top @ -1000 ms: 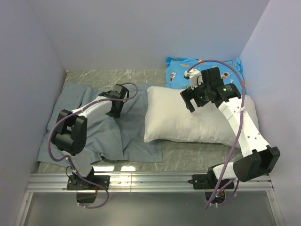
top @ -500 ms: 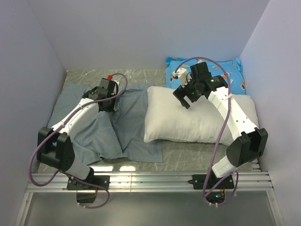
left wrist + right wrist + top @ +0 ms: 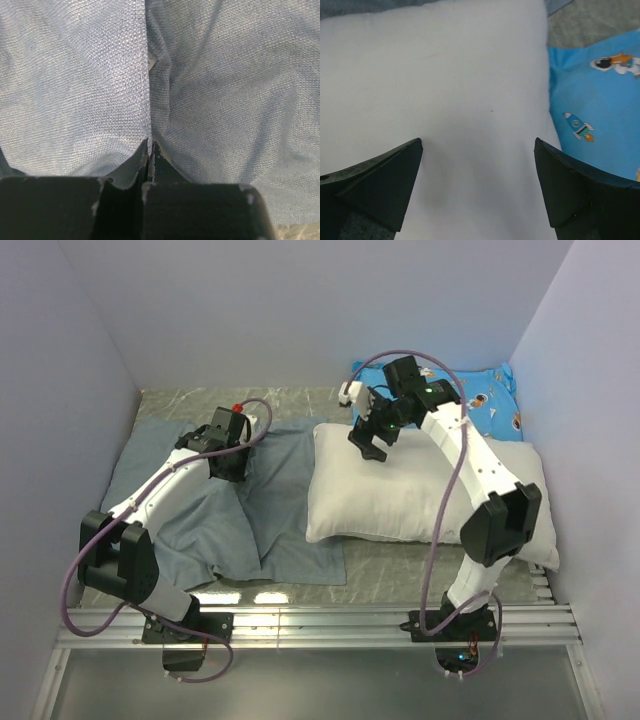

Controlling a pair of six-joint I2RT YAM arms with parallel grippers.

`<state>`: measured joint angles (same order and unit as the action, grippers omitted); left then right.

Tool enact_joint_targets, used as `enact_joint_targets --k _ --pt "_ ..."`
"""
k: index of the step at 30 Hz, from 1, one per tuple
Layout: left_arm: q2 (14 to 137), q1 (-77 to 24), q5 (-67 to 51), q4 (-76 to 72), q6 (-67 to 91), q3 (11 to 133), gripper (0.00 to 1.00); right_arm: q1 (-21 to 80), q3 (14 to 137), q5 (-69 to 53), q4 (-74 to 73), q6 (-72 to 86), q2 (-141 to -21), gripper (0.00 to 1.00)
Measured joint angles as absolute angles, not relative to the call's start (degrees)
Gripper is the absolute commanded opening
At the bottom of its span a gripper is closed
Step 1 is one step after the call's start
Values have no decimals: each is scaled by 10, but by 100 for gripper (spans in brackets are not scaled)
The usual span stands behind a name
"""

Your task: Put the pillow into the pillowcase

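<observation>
The dusty grey-blue pillowcase point(image 3: 200, 525) lies rumpled on the left half of the table. My left gripper point(image 3: 228, 466) holds up its far part, jaws shut with a hemmed fold of the pillowcase point(image 3: 90, 85) pinched between the fingertips point(image 3: 150, 146). The white puffy pillow point(image 3: 400, 495) lies to the right, its left end overlapping the cloth. My right gripper point(image 3: 366, 444) hovers open just above the pillow's far left corner. In the right wrist view the pillow point(image 3: 445, 75) fills the wide gap of the open gripper point(image 3: 478, 143).
A bright blue cartoon-print cushion point(image 3: 485, 390) lies behind the pillow at the back right, and its edge point(image 3: 600, 100) is close to my right finger. Walls enclose the table on three sides. A metal rail point(image 3: 320, 625) runs along the near edge.
My left arm rose and its jaws closed on the pillowcase. My right gripper moved left and farther back over the pillow, staying open.
</observation>
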<state>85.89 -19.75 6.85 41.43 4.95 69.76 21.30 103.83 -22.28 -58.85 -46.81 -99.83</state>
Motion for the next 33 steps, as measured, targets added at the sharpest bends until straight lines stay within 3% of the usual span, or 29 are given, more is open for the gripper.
enact_joint_targets --k 6,9,10,12,13,22,29,33 --pt "859 -195 44 415 50 698 0 240 971 -223 -590 -492 -1063 98" --pt "859 -188 24 415 50 698 1 255 909 -224 -561 -499 -1060 72" --pt "859 -186 17 415 50 698 0 258 902 -225 -554 -500 -1058 52" --pt "859 -182 5 414 50 698 1 259 899 -228 -541 -500 -1049 26" --pt "859 -180 -2 414 50 698 1 258 900 -230 -536 -497 -1043 0" --pt "820 -171 -91 399 52 698 0 255 955 -272 -557 -426 -995 0" --pt "776 -166 -134 391 58 698 0 262 955 -260 -427 -275 -929 0" --pt "773 -151 -155 383 75 698 0 282 937 -196 -343 -197 -928 0"
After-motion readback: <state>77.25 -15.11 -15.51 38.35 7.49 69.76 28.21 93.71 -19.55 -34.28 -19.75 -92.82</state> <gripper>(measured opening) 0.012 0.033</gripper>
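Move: The pillow's left part, with nothing holding it, lies about 12 cm below the open right hand, 4 cm back and 2 cm to its left. From that hand the pillowcase edge is some 31 cm left, 2 cm back and 10 cm lower, and the blue pillow about 15 cm right, 11 cm ahead and 18 cm down. The left hand already grips that edge; the pillow's left part is roughly 28 cm to its right, 1 cm back, 3 cm lower. Right hand dips 11 cm, pinches the pillow, lifts it 15 cm, leftward; left hand raises the held pillowcase edge. ##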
